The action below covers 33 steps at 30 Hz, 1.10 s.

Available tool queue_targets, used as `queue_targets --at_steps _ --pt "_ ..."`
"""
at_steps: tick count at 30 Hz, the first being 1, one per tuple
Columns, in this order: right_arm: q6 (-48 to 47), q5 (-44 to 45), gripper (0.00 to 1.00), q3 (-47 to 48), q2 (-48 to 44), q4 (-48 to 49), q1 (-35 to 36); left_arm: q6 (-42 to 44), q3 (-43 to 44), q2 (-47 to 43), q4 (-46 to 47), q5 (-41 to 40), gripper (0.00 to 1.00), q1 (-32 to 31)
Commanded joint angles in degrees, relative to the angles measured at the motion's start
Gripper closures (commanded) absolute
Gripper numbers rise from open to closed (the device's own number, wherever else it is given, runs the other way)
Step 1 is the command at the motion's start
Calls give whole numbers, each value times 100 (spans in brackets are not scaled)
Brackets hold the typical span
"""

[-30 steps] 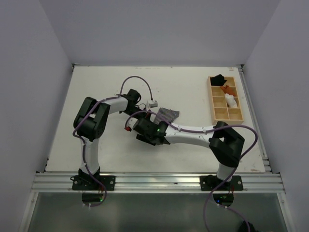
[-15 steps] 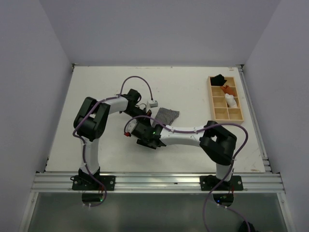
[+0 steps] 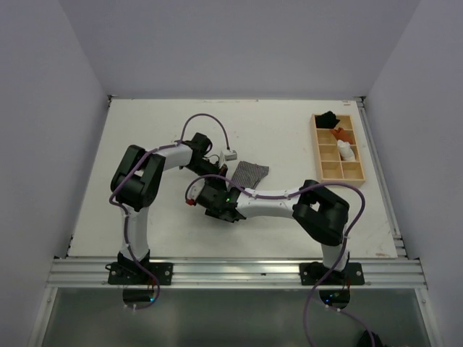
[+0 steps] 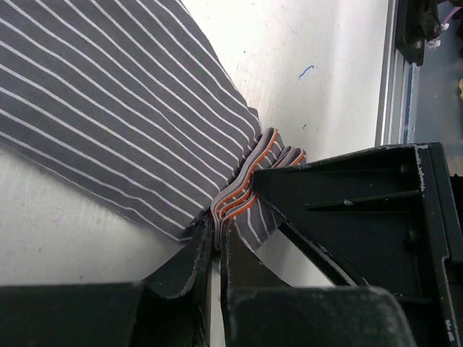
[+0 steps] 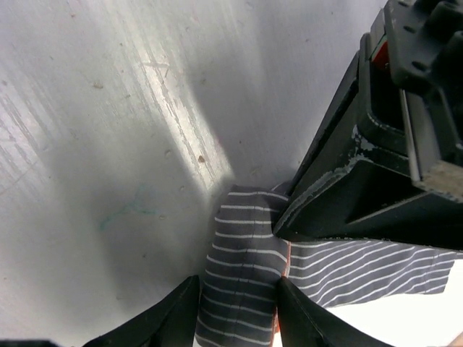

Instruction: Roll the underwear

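Observation:
The underwear (image 3: 251,173), grey with fine white stripes and orange-lined edging, lies mid-table. In the left wrist view most of the underwear (image 4: 123,108) is spread flat. My left gripper (image 4: 217,230) is shut on its bunched, layered edge. My right gripper (image 5: 236,282) has a finger on each side of a folded-over end of the underwear (image 5: 242,249), and both fingers touch the cloth. From above, the left gripper (image 3: 226,168) and right gripper (image 3: 226,186) meet at the garment's near-left end, and the right wrist hides the fingertips.
A wooden divided tray (image 3: 319,155) stands at the back right, holding a black bundle (image 3: 327,118), an orange bundle (image 3: 340,134) and a white bundle (image 3: 346,150). The left gripper's black fingers (image 5: 347,195) crowd close beside the right one's. A metal rail (image 3: 231,271) runs along the near edge.
The right arm's elbow has drawn in to the left and its wrist has shifted slightly left and nearer. The right jaws have narrowed a little on the fold. The left arm has stayed put.

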Motion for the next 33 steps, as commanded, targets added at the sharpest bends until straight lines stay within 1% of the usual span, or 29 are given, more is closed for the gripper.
queue_targets --at_steps 1,3,4,6,7,9,10,11,12,13,15,16,21,25,28,29,33 --pt "-40 -106 51 61 191 63 1 257 16 275 143 -909 100 -60" --pt "-14 -238 58 43 226 63 -8 274 16 266 126 -909 96 -60" --pt "12 -317 62 35 244 54 -43 318 16 240 108 -901 91 -60" --pt "117 -501 65 -18 235 54 -87 362 -2 196 82 -883 87 -51" --pt "170 -572 68 -36 227 63 -157 354 -10 170 90 -900 81 -60" --pt "345 -931 72 -88 192 54 -263 301 -37 126 108 -901 78 -51" --pt "416 -1055 74 -106 139 72 -376 266 -46 108 125 -892 74 -51" --pt "469 -1195 80 -141 104 115 -421 240 -54 90 126 -857 72 -43" --pt "591 -1440 83 -220 69 151 -482 187 -72 38 134 -822 68 -34" --pt "662 -1599 86 -273 -36 177 -605 126 -98 20 178 -787 56 -8" --pt "820 -1837 87 -413 -116 274 -720 -14 -81 -41 222 -716 50 45" --pt "856 -2134 87 -457 -134 291 -816 -120 -81 -68 266 -716 49 106" --pt "1049 -2698 90 -660 -160 388 -984 -498 -46 -296 407 -768 48 353" --pt "1163 -3199 91 -774 -151 520 -1071 -938 -37 -463 618 -1093 47 686" --pt "1164 -3455 91 -774 -108 555 -1151 -1202 -19 -551 653 -1559 47 914" --pt "1329 -3603 91 -757 -90 564 -1177 -1254 -37 -595 722 -1655 47 968" --pt "1339 -4017 91 -660 -37 555 -1300 -1719 -344 -1095 1223 -2383 47 1240"
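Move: The left fingers are already shut on the underwear's rolled end, right at the hand point. For the right hand, the same end sits between its open fingers, with the left fingertips roughly 4 cm ahead and 2 cm to the left. The flat part lies about 4 cm ahead and 6 cm to the right of the left hand point, and some 8 cm ahead and 5 cm to the right of the right one, everything near table height. Close the right gripper on the underwear's rolled end, pinching it low at the table, and meanwhile open the left gripper to let go. Then draw the left hand clear, forward and left about 11 cm, skimming low and turning counter-clockwise. Keep the right hand nearly in place, tilting it some 35 degrees so its fingertips swing back and left, and ease slightly left at the end. ##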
